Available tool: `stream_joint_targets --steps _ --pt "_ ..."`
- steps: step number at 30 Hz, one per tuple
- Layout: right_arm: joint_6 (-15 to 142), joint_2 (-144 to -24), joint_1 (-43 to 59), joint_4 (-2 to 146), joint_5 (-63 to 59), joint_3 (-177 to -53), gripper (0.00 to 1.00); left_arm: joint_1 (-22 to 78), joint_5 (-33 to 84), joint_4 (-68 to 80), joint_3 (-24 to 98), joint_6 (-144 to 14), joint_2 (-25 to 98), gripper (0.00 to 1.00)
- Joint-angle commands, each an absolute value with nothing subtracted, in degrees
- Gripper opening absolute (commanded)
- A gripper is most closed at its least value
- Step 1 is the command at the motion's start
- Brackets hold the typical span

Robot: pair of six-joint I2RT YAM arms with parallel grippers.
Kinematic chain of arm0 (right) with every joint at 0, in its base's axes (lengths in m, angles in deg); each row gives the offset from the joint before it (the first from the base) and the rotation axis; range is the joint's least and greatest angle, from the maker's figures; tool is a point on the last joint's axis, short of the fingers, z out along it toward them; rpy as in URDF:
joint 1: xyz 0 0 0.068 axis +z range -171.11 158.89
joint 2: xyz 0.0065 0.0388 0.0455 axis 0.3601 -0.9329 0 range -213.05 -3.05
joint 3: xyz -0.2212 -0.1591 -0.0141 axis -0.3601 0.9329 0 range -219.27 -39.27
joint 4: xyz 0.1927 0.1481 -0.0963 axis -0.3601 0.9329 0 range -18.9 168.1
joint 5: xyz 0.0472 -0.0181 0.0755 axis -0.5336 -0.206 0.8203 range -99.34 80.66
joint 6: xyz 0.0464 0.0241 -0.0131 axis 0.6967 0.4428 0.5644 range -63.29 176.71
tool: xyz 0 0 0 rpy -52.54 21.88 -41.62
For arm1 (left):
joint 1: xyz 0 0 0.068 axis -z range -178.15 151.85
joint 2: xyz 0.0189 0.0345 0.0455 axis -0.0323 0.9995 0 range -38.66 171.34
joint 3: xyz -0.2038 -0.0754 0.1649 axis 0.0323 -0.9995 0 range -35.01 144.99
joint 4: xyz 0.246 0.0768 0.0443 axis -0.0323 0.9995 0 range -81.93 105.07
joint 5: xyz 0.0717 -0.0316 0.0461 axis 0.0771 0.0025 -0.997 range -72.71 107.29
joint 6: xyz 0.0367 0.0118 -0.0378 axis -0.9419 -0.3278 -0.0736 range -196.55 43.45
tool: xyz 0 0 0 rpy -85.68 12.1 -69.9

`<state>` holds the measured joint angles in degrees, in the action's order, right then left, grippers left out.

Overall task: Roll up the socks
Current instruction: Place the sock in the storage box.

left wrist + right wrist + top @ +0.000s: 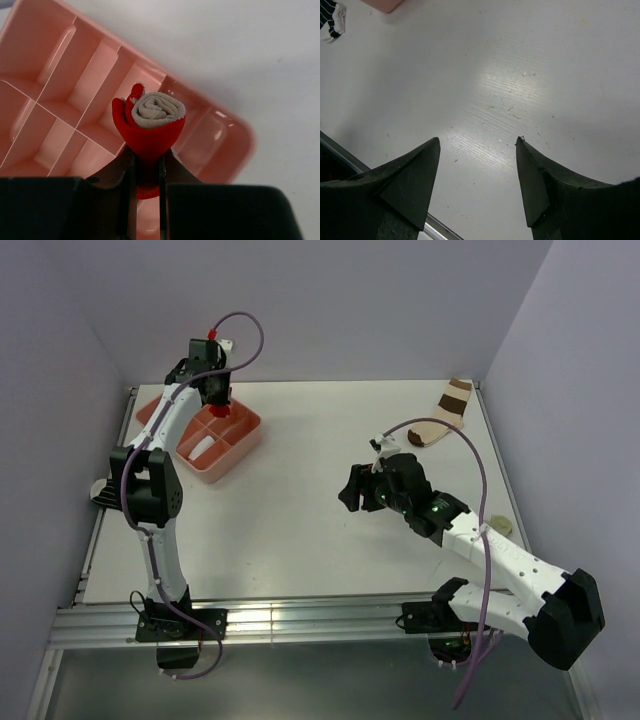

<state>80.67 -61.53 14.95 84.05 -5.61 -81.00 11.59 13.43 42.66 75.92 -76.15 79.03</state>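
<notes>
A rolled tan sock with a red end (pixel 151 114) is pinched by its red part between my left gripper's (pixel 148 161) fingers, which are shut on it. It hangs over the pink tray (pixel 210 135). From above, the left gripper (pixel 217 400) is over the tray's (pixel 245 440) far side with the red end (pixel 220 411) showing below it. A white roll (pixel 197 447) lies in a near compartment. The black-and-white striped sock (pixel 101 490) lies at the table's left edge, also in the right wrist view's top-left corner (pixel 331 19). My right gripper (pixel 352 490) (pixel 477 142) stands open over bare table, holding nothing.
A cream sock with broad brown bands (pixel 446 412) lies at the far right corner. A pale yellowish lump (pixel 500 526) sits by the right edge, beside the right arm. The tray's corner (pixel 382 4) shows in the right wrist view. An aluminium rail (pixel 300 620) runs along the near edge.
</notes>
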Motion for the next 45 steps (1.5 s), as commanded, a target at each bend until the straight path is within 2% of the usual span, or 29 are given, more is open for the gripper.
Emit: stream_joint_targets --steps 1,8,18,24,45 --pt "79.1 -62.6 14.6 85.2 -8.1 -85.0 0.70 9.6 15.4 46.3 79.3 -84.5 81.4 0.00" --pt "79.1 -66.2 14.2 86.3 -7.4 -87.4 0.70 8.4 14.4 45.1 78.5 -85.5 85.1 0.00" --pt "79.2 -68.4 13.4 86.2 -6.0 -88.1 0.69 11.0 16.2 41.6 72.3 -85.3 83.6 0.00" --pt "79.6 -68.7 13.1 85.7 -5.6 -87.5 0.69 12.7 15.5 43.0 74.3 -85.4 85.2 0.00" --pt "78.9 -72.4 11.9 85.1 -4.7 -88.9 0.67 17.1 8.8 36.6 69.0 -86.7 77.6 0.00"
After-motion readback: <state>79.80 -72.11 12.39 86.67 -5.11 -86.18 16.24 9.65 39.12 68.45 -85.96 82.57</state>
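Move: The left hand already grips the rolled red-and-beige sock above the storage box. The empty compartment on the box's far side, second from the right end, lies about 12 cm below, 1 cm ahead and 1 cm to the right. The box's middle is some 7 cm left and 2 cm back of the hand, the white sock roll 7 cm left and 6 cm back. From the right hand that compartment is about 28 cm ahead and 33 cm left. Coming up against the storage box with the held sock, the left hand sinks about 8 cm, first bearing left 4 cm, then sweeping 6 cm back to the right, pushing the box along. It turns some 10 degrees clockwise, its left side rising, draws slightly back, and lifts a centimetre last, fingers keeping their grip. The open, empty right hand eases forward and down. ##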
